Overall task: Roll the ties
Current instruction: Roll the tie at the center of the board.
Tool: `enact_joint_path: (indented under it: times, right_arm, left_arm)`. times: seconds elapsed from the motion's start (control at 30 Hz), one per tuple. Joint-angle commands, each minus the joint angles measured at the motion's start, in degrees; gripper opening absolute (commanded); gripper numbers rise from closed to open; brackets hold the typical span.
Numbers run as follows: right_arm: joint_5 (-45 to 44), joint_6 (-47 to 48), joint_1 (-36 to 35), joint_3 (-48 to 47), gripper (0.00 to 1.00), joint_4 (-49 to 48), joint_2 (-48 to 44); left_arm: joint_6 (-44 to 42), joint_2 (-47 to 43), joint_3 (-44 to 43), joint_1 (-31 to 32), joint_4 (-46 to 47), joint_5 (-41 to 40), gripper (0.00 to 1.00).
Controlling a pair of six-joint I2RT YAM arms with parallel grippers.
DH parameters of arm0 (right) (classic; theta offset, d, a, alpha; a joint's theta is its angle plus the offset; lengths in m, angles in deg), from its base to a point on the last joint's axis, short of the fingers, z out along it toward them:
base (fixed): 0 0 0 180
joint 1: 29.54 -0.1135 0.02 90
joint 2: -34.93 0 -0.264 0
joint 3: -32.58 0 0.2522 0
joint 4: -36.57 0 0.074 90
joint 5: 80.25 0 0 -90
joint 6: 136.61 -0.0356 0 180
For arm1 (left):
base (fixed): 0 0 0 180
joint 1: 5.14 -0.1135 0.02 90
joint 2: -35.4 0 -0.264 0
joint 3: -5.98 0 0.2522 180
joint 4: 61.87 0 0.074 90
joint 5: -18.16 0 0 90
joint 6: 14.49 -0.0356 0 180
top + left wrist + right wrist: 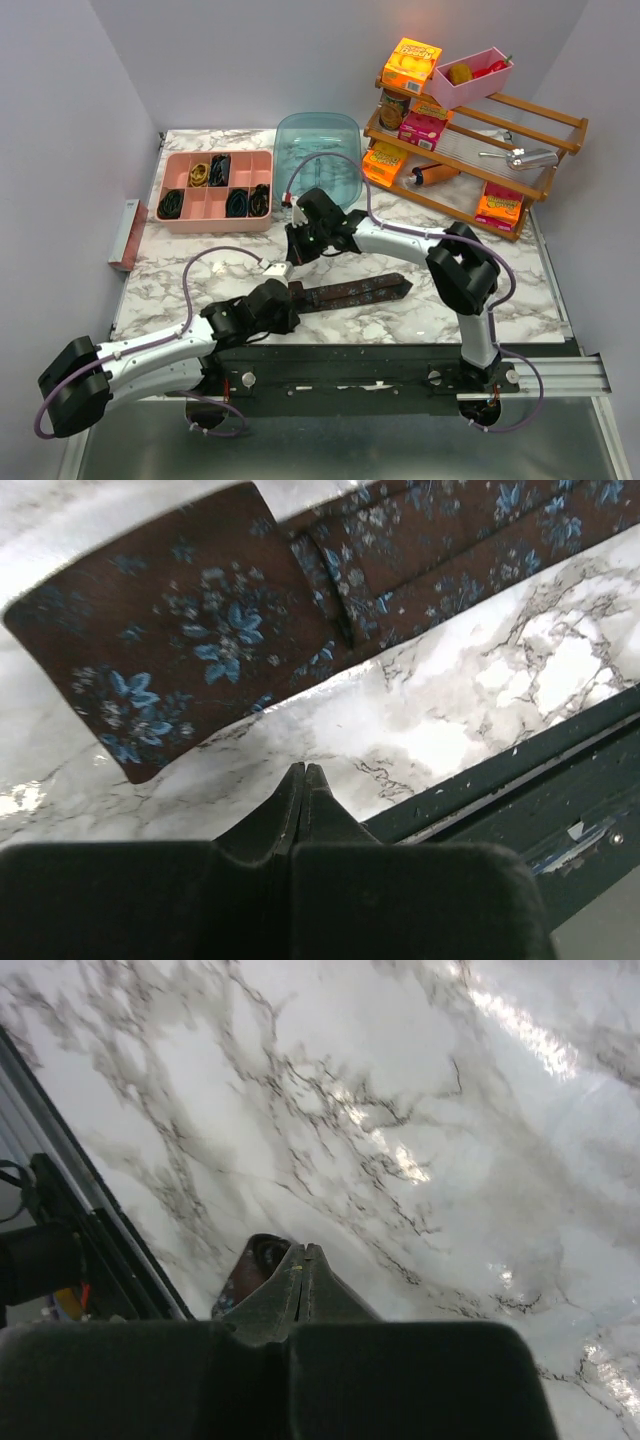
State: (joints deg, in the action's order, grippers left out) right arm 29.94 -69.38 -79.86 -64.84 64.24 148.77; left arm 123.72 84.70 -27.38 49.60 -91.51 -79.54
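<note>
A dark brown tie with small blue flowers (350, 292) lies flat across the front middle of the marble table. In the left wrist view its wide end (190, 640) lies at the upper left, folded over itself. My left gripper (287, 306) (304, 770) is shut and empty, over bare marble just in front of the tie's left end. My right gripper (294, 256) (303, 1252) is shut, a little behind the tie's left end. A small piece of brown fabric (248, 1265) peeks out beside its left finger. Several rolled dark ties (238, 203) sit in a pink tray (213, 224).
A translucent blue container (318, 150) stands at the back centre. A wooden rack (520, 190) with orange and pink boxes and a pink bin (468, 75) fills the back right. The table's dark front rail (520, 780) runs close to the left gripper.
</note>
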Motion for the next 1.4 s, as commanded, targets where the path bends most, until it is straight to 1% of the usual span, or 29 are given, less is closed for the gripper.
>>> enact_joint_path:
  times: [0.0,0.2,0.27,0.53,0.77,0.97,1.37]
  right_arm:
    - [-1.7,1.1,-0.7,-0.7,0.0,4.0,3.1]
    - [-2.0,1.9,-0.9,-0.7,0.0,5.7,4.5]
    - [-1.8,2.1,-0.9,-0.4,0.0,5.9,4.7]
    - [-1.9,2.5,-1.3,1.3,0.01,7.2,4.1]
    - [-0.8,2.8,-1.4,3.7,0.0,7.5,2.4]
    - [0.0,2.9,-1.4,4.6,0.01,7.8,1.0]
    - [-0.3,3.4,-1.6,3.3,0.0,8.8,-0.6]
  left_arm:
    - [2.9,3.0,1.8,2.6,3.0,-2.3,0.0]
    - [4.6,5.5,1.5,3.8,1.4,-7.5,0.0]
    - [5.9,6.6,0.9,3.9,-0.7,-9.2,0.0]
    - [8.0,11.7,-1.5,4.6,-4.1,-12.3,0.0]
    - [10.3,12.5,-2.0,4.8,-6.4,-14.4,0.0]
    - [10.5,13.0,-2.4,4.9,-6.9,-14.8,0.0]
    - [10.2,15.0,-3.3,5.1,-6.9,-15.1,0.0]
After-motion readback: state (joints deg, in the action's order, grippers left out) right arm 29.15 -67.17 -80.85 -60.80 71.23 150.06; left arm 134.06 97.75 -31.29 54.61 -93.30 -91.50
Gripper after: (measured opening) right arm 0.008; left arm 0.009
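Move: The tie's rolled left end lies about 5 cm ahead of the left hand, straight out and some 3 cm lower; from the right hand it is roughly 7 cm back, 1 cm to the right and 7 cm down. The middle of its flat tail lies about 14 cm right and 7 cm ahead of the left hand. The blue bin's middle is some 23 cm ahead and 6 cm right of the right hand. The tie's roll is closed in on from both edges with shut fingers. The left hand sinks about 2.5 cm, easing back then forward 2 cm while turning some 10 degrees counter-clockwise, its tips tucking under the roll's near edge. The right hand drops about 7 cm, moving back and right to the roll's far side, then lifts 1.5 cm. ##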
